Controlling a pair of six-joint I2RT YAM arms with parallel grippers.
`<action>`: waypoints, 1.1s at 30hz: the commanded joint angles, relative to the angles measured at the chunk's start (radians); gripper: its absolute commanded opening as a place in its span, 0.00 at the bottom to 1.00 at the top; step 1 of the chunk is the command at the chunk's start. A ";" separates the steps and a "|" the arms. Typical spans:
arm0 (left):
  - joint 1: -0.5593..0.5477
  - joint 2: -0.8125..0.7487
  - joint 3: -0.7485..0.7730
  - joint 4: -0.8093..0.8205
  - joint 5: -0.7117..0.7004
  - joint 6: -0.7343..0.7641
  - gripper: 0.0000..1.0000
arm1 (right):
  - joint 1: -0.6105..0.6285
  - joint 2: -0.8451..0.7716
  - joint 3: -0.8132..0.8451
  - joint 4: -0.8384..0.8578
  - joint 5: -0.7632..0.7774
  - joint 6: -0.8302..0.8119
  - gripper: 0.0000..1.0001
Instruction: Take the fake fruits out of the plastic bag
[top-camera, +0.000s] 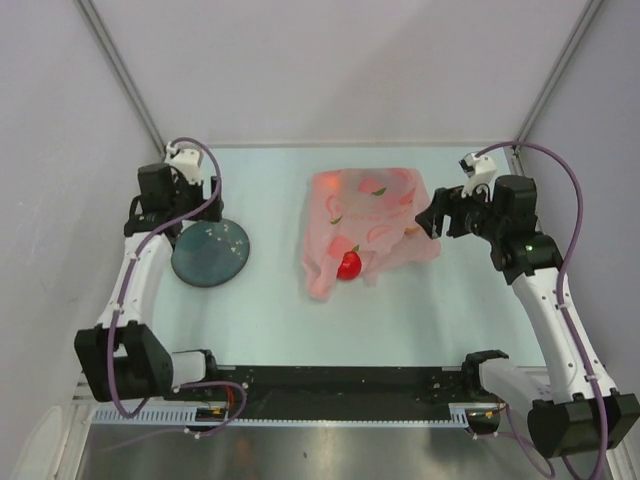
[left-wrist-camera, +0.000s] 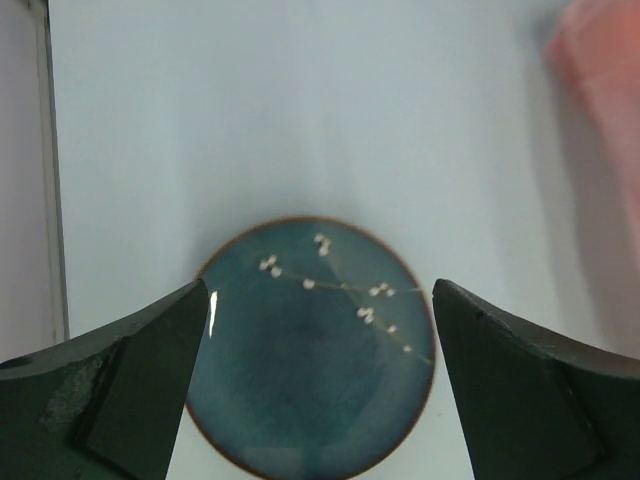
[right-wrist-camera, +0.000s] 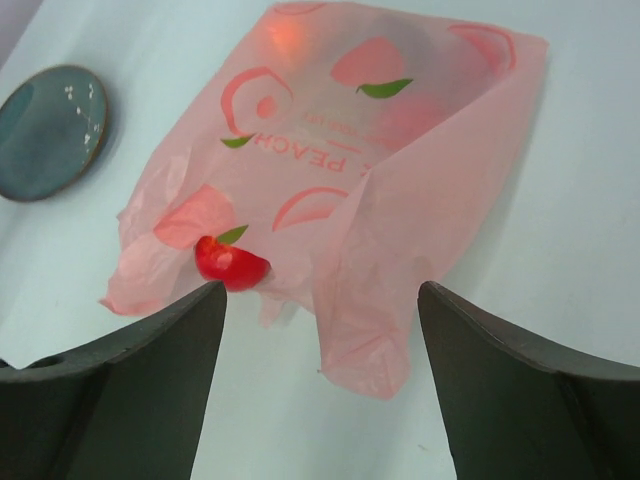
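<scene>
The pink plastic bag (top-camera: 365, 225) lies crumpled mid-table, printed with red and green fruit motifs; in the right wrist view the plastic bag (right-wrist-camera: 380, 150) fills the upper middle. One red fake fruit (top-camera: 348, 265) shows at the bag's near opening, and the same red fruit (right-wrist-camera: 231, 264) is half covered by film. Other fruits show only as faint shapes inside. My right gripper (right-wrist-camera: 320, 300) hangs open by the bag's right corner, holding nothing. My left gripper (left-wrist-camera: 320, 300) is open above the dark plate, empty.
A dark teal round plate (top-camera: 210, 252) with white flecks sits at the left of the table, under the left gripper; the same plate (left-wrist-camera: 315, 345) is bare. Grey walls and frame posts close in the table's back and sides.
</scene>
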 joint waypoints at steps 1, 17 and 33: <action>0.124 0.100 -0.093 0.033 -0.168 -0.024 0.99 | 0.043 0.014 0.029 -0.050 0.041 -0.079 0.81; 0.317 0.501 0.019 -0.011 -0.245 -0.141 0.95 | 0.205 0.031 0.017 -0.113 0.015 -0.195 0.81; 0.334 0.541 -0.098 -0.014 0.135 -0.026 0.31 | 0.306 0.118 -0.027 -0.086 0.000 -0.209 0.80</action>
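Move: The plate's middle is about 4 cm back and 4 cm left of the open left hand, some 22 cm below. Right of that hand, the red fruit is about 33 cm off and 8 cm nearer the base, and the pink bag's middle 39 cm off and 2 cm farther out. From the right hand, the red fruit lies some 18 cm left, 1 cm back and 24 cm below; the bag's middle is 12 cm left and 10 cm ahead. Down and left, about 20 cm and 15 cm, the left hand swings out beyond the plate's left rim, tipping down and turning counter-clockwise some 30 degrees each. It then eases right and half closes astride the rim, its outer finger against the edge. The right hand, staying open, drifts left, down and slightly back towards the red fruit, turning counter-clockwise. ##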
